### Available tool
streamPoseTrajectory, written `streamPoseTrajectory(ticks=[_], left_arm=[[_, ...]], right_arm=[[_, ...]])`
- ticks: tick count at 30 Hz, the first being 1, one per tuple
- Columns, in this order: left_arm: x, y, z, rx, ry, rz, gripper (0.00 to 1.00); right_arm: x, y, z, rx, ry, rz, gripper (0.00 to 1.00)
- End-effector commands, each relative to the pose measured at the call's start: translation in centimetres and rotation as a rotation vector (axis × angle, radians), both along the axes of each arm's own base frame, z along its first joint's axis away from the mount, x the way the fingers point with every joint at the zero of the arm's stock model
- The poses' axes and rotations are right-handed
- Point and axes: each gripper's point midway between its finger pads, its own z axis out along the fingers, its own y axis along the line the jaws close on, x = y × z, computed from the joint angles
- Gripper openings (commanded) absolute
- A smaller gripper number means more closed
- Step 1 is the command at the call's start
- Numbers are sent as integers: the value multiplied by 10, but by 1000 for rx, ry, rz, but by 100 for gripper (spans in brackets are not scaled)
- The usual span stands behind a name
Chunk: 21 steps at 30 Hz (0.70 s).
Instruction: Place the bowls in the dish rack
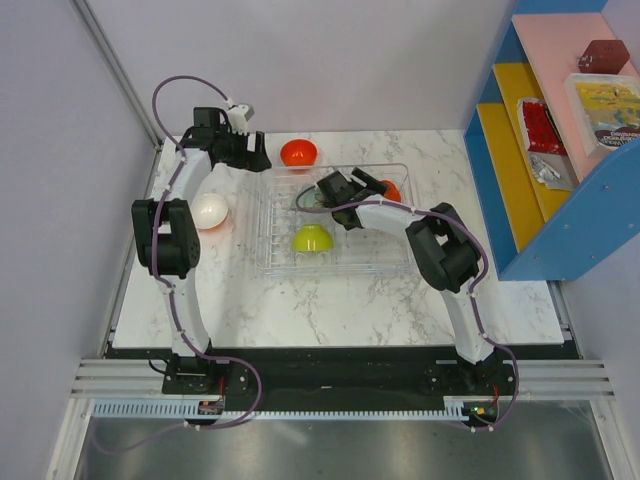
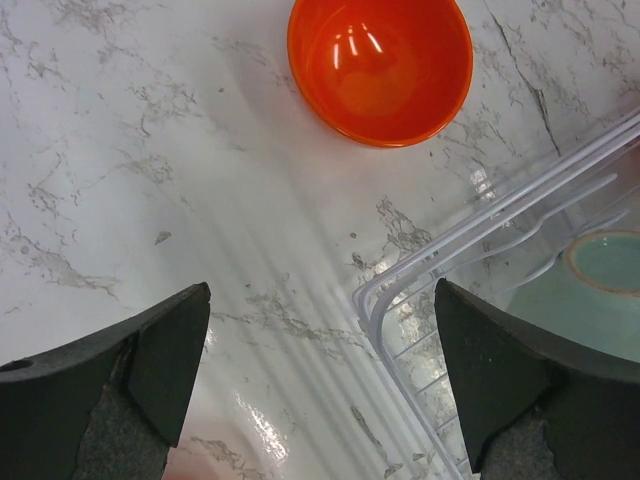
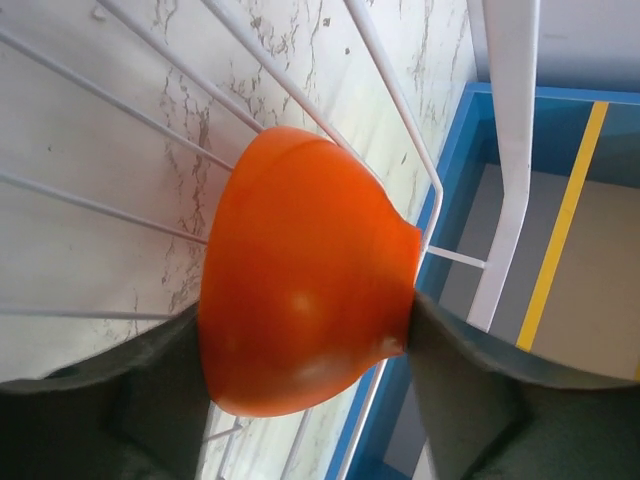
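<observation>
The clear dish rack (image 1: 340,268) lies mid-table. Inside it sit a lime-green bowl (image 1: 312,238) turned upside down and a pale teal bowl (image 1: 308,199). At the rack's right end my right gripper (image 1: 375,190) is opening around an orange bowl (image 1: 391,190); in the right wrist view both fingers flank the orange bowl (image 3: 300,260) on its side over the rack's ribs. My left gripper (image 2: 320,300) stands open and empty above the rack's far-left corner (image 2: 420,280). Another orange bowl (image 2: 380,65) rests upright on the table beyond it. A white bowl (image 1: 210,210) sits left of the rack.
A blue shelf unit (image 1: 520,200) with yellow and pink shelves holding packets stands close to the rack's right end. A wall and metal post run along the table's left side. The teal bowl (image 2: 600,275) lies just inside the rack corner below the left gripper.
</observation>
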Motion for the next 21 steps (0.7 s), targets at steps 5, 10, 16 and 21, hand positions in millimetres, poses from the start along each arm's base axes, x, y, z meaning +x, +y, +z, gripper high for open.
streamPoseTrajectory(ticks=[5, 10, 16, 21], left_arm=[[11, -3, 8, 28, -51, -39, 100], [11, -5, 5, 35, -51, -48, 100], [10, -8, 3, 36, -45, -55, 100], [9, -11, 5, 29, -46, -58, 100]], right_arm=[[6, 26, 1, 89, 4, 57, 98], [-1, 41, -1, 195, 77, 92, 98], [-12, 60, 12, 320, 144, 148, 98], [-19, 67, 11, 360, 191, 186, 98]])
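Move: The orange bowl that the right hand pinches stands on edge at the right end of the dish rack, about 2 cm ahead and 2 cm to the right of the hand point and 2 cm below. The rack's middle lies some 12 cm left and 7 cm back; the green bowl is roughly 18 cm left and level with the hand, the yellow-green bowl some 19 cm left and 13 cm back. From the left hand, the held bowl is about 40 cm right and 8 cm back. The right fingers spread off the orange bowl at once but stay around it, the shelf-side finger at the bowl's foot; the hand sinks about 1 cm and then sweeps some 4 cm left, seemingly pushing bowl and rack along with that finger. Meanwhile the hand rolls about 15 degrees, its left side rising. ##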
